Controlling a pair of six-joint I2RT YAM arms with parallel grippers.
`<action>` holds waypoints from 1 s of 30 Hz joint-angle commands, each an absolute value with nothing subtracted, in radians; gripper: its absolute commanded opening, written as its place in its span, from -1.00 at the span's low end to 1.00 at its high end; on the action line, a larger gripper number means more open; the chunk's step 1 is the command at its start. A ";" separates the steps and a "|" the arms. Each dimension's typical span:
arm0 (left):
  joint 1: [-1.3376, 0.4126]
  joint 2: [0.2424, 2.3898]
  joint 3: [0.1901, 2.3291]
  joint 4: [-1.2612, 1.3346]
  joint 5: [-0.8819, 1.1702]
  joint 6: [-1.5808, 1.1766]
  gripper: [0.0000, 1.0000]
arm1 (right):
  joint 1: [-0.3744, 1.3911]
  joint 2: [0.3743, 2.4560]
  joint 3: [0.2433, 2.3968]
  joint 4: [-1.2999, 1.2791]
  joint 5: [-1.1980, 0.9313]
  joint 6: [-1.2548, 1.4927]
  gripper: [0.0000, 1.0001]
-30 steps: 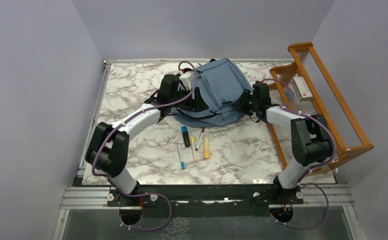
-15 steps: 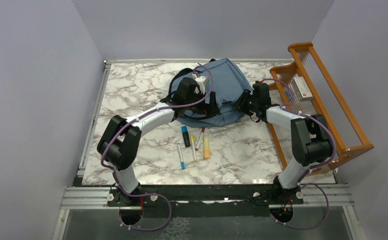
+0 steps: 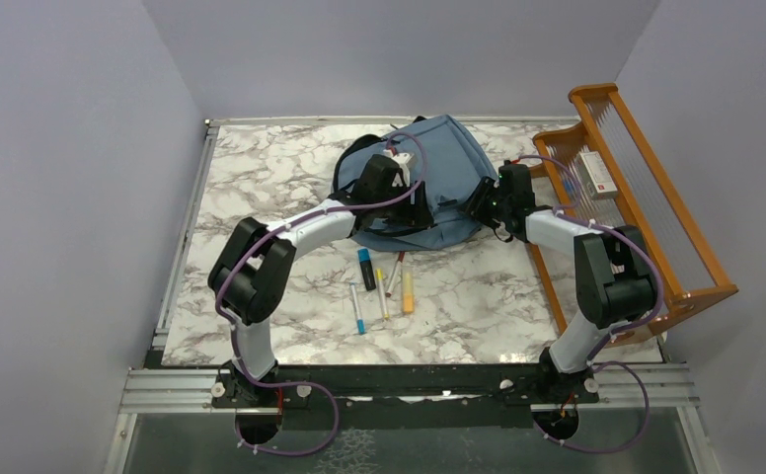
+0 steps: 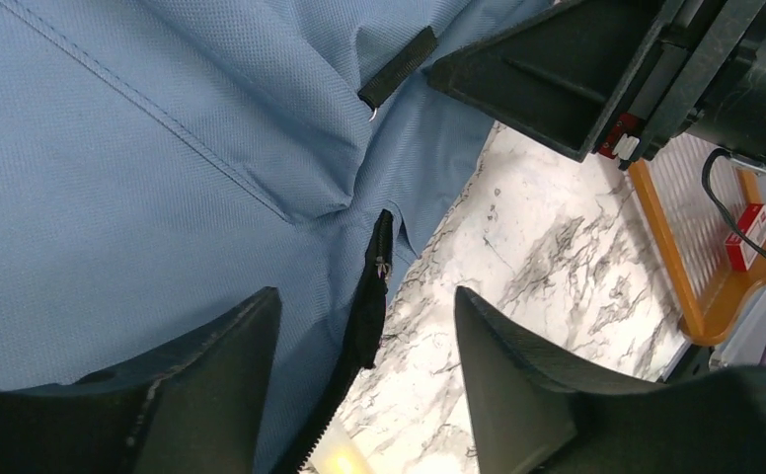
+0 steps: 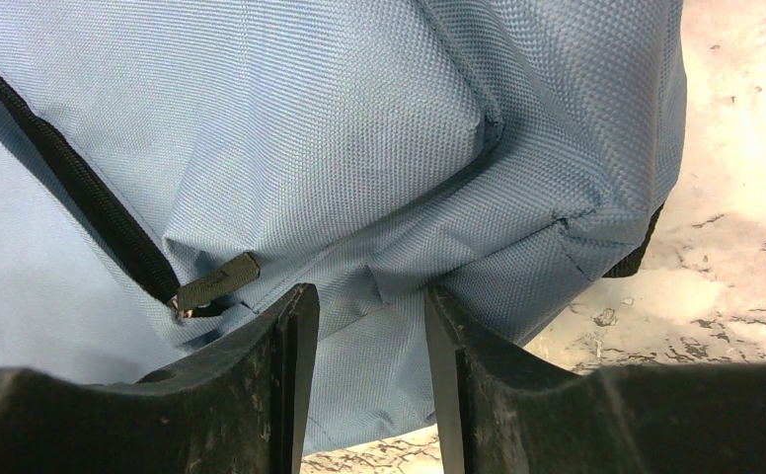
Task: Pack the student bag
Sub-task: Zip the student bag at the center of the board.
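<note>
The student bag [image 3: 445, 163], dusty blue with black zip lines, lies at the back middle of the marble table. My left gripper [image 3: 417, 205] hangs over its near edge, open. Between the jaws in the left wrist view [image 4: 364, 321] runs the black zip end with its small pull [image 4: 380, 267], touching neither finger. My right gripper [image 3: 482, 203] is at the bag's right side. In the right wrist view it [image 5: 369, 306] is part open over a fold of blue bag fabric [image 5: 379, 326], with a black pull tab [image 5: 216, 283] just to the left.
Several pens and markers lie in front of the bag: a black-blue marker [image 3: 366, 269], a blue pen [image 3: 357, 308], an orange highlighter [image 3: 408, 292]. An orange wooden rack [image 3: 655, 212] with a white-red box [image 3: 596, 174] stands along the right edge.
My left arm has moved a little to the right and lower over the bag, and its jaws widened then narrowed. The right gripper and the bag have stayed put.
</note>
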State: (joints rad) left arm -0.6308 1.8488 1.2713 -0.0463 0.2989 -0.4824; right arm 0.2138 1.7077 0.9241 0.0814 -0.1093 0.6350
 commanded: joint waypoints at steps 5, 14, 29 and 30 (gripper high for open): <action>-0.642 1.861 1.290 -0.018 0.317 -0.499 0.03 | 0.199 1.704 0.908 0.087 -0.097 0.617 -0.03; -0.650 1.885 1.309 -0.008 0.353 -0.503 -0.36 | 0.199 1.703 0.910 0.079 -0.091 0.608 -0.03; -0.652 1.891 1.318 -0.021 0.362 -0.471 -1.00 | 0.199 1.686 0.912 0.068 -0.088 0.615 -0.03; -0.652 1.891 1.326 -0.030 0.363 -0.460 -1.00 | 0.199 1.675 0.909 0.067 -0.094 0.620 -0.03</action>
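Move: From the left gripper, the zip's black pull tab is almost between the open fingers, about 1 cm back, 1 cm to the right and 2 cm below. The second zip tab lies some 4 cm ahead and 4 cm right. The red marker is roughly 11 cm back and 6 cm left, the glue stick about 14 cm back and 4 cm left, both some 9 cm down. From the right gripper the pull tab sits about 9 cm left and 4 cm back, roughly level. Ease the left gripper about 1 cm to the right and nearly as far down, drawing very slightly back, so that its half-open fingers settle around the zip's pull tab just below the slider. Close them all the way meanwhile to pinch the tab, holding the wrist's angle almost unchanged. Don't start pulling yet. ##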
